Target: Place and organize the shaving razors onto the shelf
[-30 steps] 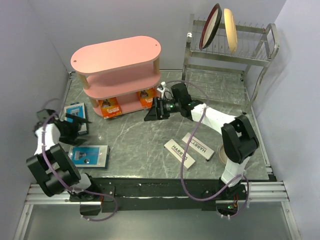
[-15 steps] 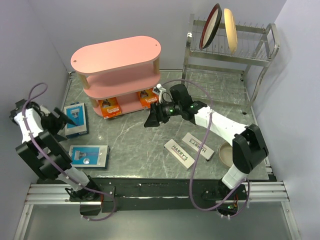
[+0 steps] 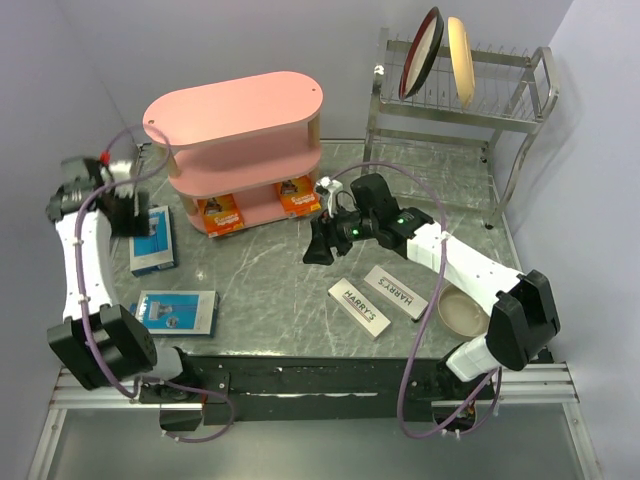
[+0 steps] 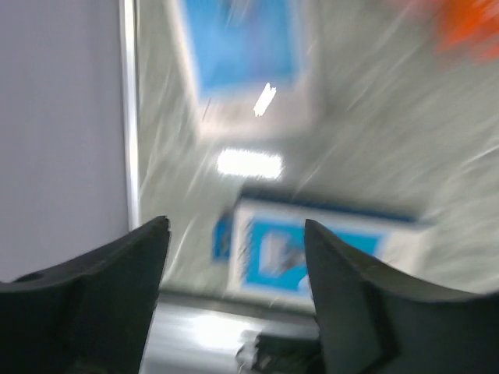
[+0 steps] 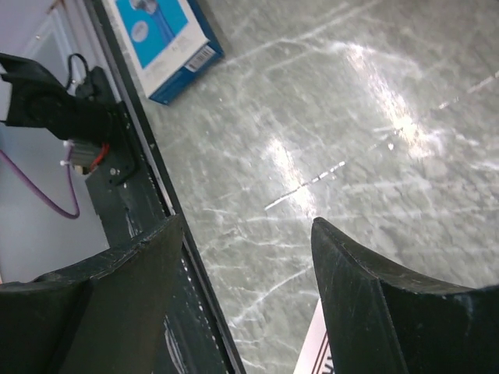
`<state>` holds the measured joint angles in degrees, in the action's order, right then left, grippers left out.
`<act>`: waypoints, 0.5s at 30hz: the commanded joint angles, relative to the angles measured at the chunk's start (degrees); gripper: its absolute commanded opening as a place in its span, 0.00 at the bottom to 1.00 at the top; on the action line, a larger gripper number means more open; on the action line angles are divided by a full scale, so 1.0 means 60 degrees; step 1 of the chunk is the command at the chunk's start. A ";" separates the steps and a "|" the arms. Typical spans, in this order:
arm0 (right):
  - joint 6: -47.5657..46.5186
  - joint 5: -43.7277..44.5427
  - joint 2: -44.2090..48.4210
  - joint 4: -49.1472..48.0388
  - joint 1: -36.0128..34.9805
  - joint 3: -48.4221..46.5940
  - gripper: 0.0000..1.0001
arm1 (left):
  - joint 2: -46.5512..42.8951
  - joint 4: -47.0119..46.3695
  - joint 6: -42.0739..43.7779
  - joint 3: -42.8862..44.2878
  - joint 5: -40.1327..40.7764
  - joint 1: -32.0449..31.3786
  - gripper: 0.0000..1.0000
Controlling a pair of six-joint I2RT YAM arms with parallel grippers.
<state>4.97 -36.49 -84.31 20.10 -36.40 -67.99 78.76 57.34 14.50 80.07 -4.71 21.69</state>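
Note:
The pink shelf (image 3: 235, 130) stands at the back left. Two orange razor packs (image 3: 220, 212) (image 3: 298, 197) sit on its lowest tier. Two blue-and-white packs lie on the table at the left, one further back (image 3: 152, 240) and one nearer (image 3: 178, 310). Both show blurred in the left wrist view (image 4: 242, 54) (image 4: 312, 249). Two white HARRY'S boxes (image 3: 358, 306) (image 3: 396, 291) lie near the front. My left gripper (image 3: 128, 215) (image 4: 234, 226) hangs open and empty over the far blue pack. My right gripper (image 3: 318, 248) (image 5: 245, 222) is open and empty above bare table, left of the boxes.
A steel dish rack (image 3: 500, 110) with two upright plates (image 3: 420, 55) (image 3: 462, 55) stands at the back right. A tan bowl (image 3: 462, 310) sits by the right arm's base. Walls close in on the left and right; the black front rail (image 5: 148, 195) runs along the near edge.
The left arm swung from the near left up toward the back left, its jaws narrowing a little. The right gripper drew back from the shelf toward the table's middle.

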 commanded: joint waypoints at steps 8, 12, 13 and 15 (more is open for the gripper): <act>-0.0126 0.0311 0.1073 -0.0039 0.0032 0.0827 0.75 | -0.0691 -0.1280 0.2037 -0.3544 0.1063 0.1481 0.60; -0.0082 0.0310 0.1220 -0.0039 0.0061 0.1077 0.75 | -0.0106 -0.1821 0.2094 -0.3897 0.1195 0.1877 0.53; -0.0082 0.0339 0.1249 -0.0068 0.0061 0.1135 0.75 | -0.0017 -0.1939 0.2254 -0.3955 0.1224 0.1936 0.51; -0.0096 0.0369 0.1322 -0.0068 0.0076 0.1209 0.75 | 0.0202 -0.2086 0.2401 -0.4117 0.1342 0.2097 0.51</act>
<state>4.60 -34.92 -78.85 20.73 -36.34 -61.54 78.04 49.19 26.11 56.84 1.87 32.75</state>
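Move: The near blue Harry's pack lies some 10 cm back from the left hand, about 5 cm to its right and roughly 18 cm below. The far blue pack is about 8 cm ahead of this hand, level with it sideways and again some 18 cm down; the left orange pack on the shelf is some 13 cm ahead and 16 cm to its right, about 15 cm below. From the right hand, the near blue pack lies about 32 cm left, 7 cm back and 18 cm down. Touching nothing yet, the left hand sinks quickly by about 12 cm and draws back some 9 cm, drifting left late on, towards the near blue pack and its left end with the hang tab. Its fingers tip about 20 degrees nearer to straight down and narrow by roughly a quarter of their range, still open. The empty right hand eases some 3 cm back, right and down. ##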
